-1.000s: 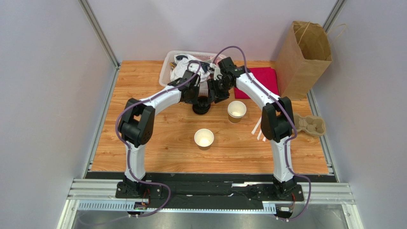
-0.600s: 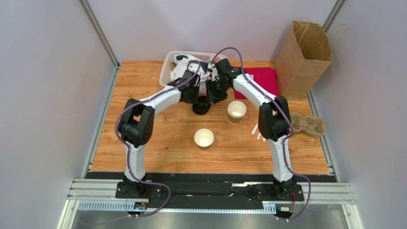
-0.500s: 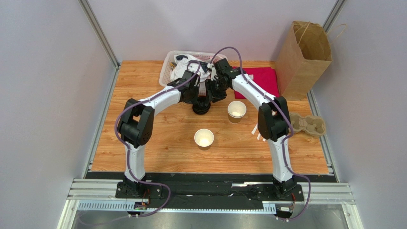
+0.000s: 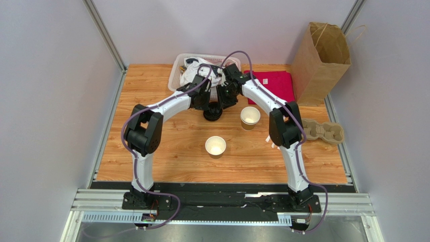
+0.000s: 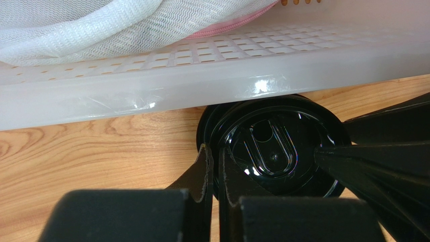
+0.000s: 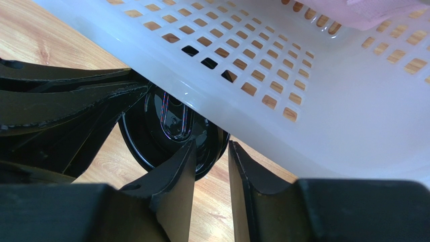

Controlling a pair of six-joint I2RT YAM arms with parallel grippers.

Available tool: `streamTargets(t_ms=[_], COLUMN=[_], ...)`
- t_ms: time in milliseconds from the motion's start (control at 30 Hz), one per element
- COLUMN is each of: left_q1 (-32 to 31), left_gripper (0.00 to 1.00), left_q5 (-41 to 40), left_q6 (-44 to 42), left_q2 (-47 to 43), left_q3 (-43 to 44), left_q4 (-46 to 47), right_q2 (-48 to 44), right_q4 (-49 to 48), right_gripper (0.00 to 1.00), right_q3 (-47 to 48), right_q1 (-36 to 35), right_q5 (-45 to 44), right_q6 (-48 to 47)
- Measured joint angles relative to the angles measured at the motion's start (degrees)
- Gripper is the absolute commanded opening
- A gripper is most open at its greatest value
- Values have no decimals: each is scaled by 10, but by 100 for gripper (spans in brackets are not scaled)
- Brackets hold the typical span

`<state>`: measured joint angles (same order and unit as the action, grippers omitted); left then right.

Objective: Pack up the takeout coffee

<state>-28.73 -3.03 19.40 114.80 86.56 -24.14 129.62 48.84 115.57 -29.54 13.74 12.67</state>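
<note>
Two brown paper takeout coffee cups stand open, without lids: one at mid-table [image 4: 215, 146], the other further right [image 4: 250, 116]. A stack of black lids [image 4: 212, 113] lies on the wood just in front of the white basket [image 4: 177, 68]. My left gripper [image 5: 215, 164] is shut on the left rim of a lid [image 5: 275, 156]. The right gripper [image 6: 211, 157] comes in from the opposite side. Its jaws stand slightly apart, one finger [image 6: 184, 171] over the lid [image 6: 166, 126] and the other outside the rim. In the top view both grippers, left [image 4: 208, 104] and right [image 4: 222, 104], meet over the lids.
The basket wall [image 6: 303, 101] hangs close over the lids, with white mesh cloth [image 5: 101, 25] inside. A red cloth [image 4: 276, 83] lies behind the right arm. A large paper bag [image 4: 320, 60] stands at the back right, with a pulp cup tray [image 4: 325, 132] by the right edge.
The right arm has shifted slightly left, lowering its gripper a little at the lid stack, and its jaws have narrowed. The left arm, the lids and both cups have stayed put.
</note>
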Motion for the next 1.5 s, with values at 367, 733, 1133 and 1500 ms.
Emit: streamTargets(t_ms=[367,733,1133,1500], left_q1=[1,11,19,61], left_gripper=[4,52,78,96], left_q5=[-3,-2,55,201], left_q6=[2,0,-1,-243], left_q2=[-2,-3,-118,-536], left_q3=[-6,-6,-20,-107], left_q4=[4,-1,-18,-30], right_q2=[9,16,9,-217], right_q4=[-3,-3,-2,0], right_gripper=[0,0,0,0], right_q3=[12,21,21,-39], right_q1=[-4,-4,-5,0], right_q5=[-14,-15,7,113], right_q6=[5,5,-3,-54])
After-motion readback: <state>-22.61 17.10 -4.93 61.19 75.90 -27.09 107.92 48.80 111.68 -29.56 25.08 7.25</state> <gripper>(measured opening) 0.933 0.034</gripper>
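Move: The left hand still pinches the left edge of the top black lid, whose middle lies about 4 cm to its right and 1 cm below; another lid sits beneath. From the open right hand the top lid's middle is about 4 cm left and 1 cm back. One paper cup stands some 15 cm right of the right hand and 3 cm back, the other 18 cm back and 2 cm left; the white basket's middle is 18 cm ahead, 8 cm left. Right fingers pinch the lid, left fingers release, then right lifts it about 17 cm while left retreats up and back. ##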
